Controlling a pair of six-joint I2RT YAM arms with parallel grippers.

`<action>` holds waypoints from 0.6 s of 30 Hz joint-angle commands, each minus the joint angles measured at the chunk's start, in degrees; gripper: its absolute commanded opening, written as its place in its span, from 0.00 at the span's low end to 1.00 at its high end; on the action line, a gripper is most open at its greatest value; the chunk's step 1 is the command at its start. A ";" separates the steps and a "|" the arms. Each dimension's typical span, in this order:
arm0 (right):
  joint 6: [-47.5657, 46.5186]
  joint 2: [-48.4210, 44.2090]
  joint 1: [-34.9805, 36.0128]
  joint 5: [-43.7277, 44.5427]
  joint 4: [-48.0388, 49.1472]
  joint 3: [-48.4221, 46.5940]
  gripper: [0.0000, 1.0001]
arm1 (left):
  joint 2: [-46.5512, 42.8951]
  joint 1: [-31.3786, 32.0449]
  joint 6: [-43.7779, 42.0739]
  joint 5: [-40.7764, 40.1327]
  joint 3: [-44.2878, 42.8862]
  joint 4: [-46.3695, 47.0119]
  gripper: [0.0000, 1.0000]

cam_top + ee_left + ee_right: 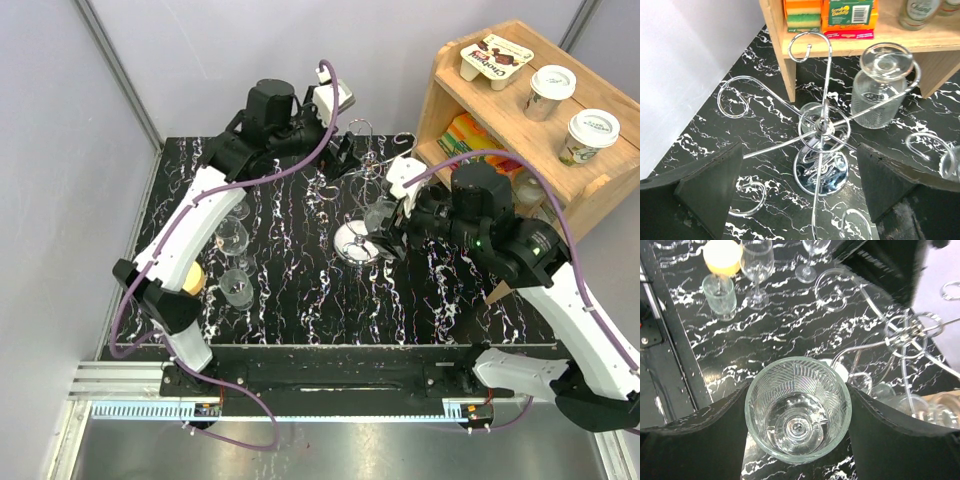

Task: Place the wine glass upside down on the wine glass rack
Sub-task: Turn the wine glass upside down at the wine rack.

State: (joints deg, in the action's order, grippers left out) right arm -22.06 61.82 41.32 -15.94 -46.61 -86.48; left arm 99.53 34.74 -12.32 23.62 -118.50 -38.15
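My right gripper (pixel 798 391) is shut on the wine glass (pixel 798 407), a ribbed clear glass pinched at its sides, with the open rim facing the wrist camera. In the top view this gripper (pixel 385 238) sits beside the round base of the wine glass rack (pixel 355 242). The rack's chrome hub (pixel 907 332) lies just past the held glass. My left gripper (pixel 799 162) is open and hovers over the rack (pixel 821 172), with nothing between its fingers. One ribbed glass (pixel 879 95) hangs upside down from a curled rack arm.
A wooden shelf (pixel 520 110) with cups and sponge packs stands at the back right, close to the rack. Stemmed glasses (pixel 232 235), a tumbler (pixel 238 290) and a yellow object (pixel 195 280) stand at the table's left. Grey walls border the back and left.
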 commanded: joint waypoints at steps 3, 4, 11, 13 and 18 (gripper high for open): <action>1.59 2.51 0.25 2.40 4.51 -12.21 0.00 | -8.02 -0.11 -3.58 7.66 -1.30 -1.92 0.99; 1.59 3.12 0.16 2.84 4.51 -13.70 0.00 | -8.99 -0.11 -4.11 8.89 -0.78 -2.10 0.99; -0.35 8.75 0.08 11.63 8.19 -22.15 0.00 | -12.69 -0.90 -5.17 16.27 1.51 -2.63 0.99; -0.26 10.59 -0.10 12.17 9.43 -23.99 0.00 | -12.43 -0.99 -5.09 18.12 1.51 -2.72 0.99; 1.85 16.13 -0.71 12.16 10.22 -30.93 0.00 | -9.97 -1.08 -4.03 22.17 1.87 -1.05 0.99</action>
State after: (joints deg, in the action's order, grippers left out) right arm -21.10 75.26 41.19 -6.15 -43.53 -111.24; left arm 87.39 33.91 -16.53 40.29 -117.47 -41.06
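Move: The right gripper still holds the wine glass by its bowl; from the open left gripper that glass lies about 15 cm back, 5 cm to the right and slightly lower. The wine rack's hub sits about 4 cm ahead of the left hand, 5 cm to its right and 8 cm below, and the hung glass about 2 cm ahead, 14 cm right, 16 cm lower. From the right hand, the left gripper is some 15 cm ahead, 5 cm left and a touch higher. Bring the left gripper back from over the wine rack about 10 cm while raising it some 8 cm, swinging it clockwise about 15 degrees, fingers kept wide open, towards the held glass. At the same time lift the right gripper, still gripping the glass, about 11 cm straight up at first, then forward some 6 cm too, tilting its fingers up and turning it about 10 degrees clockwise, until both hands face each other across the glass. ##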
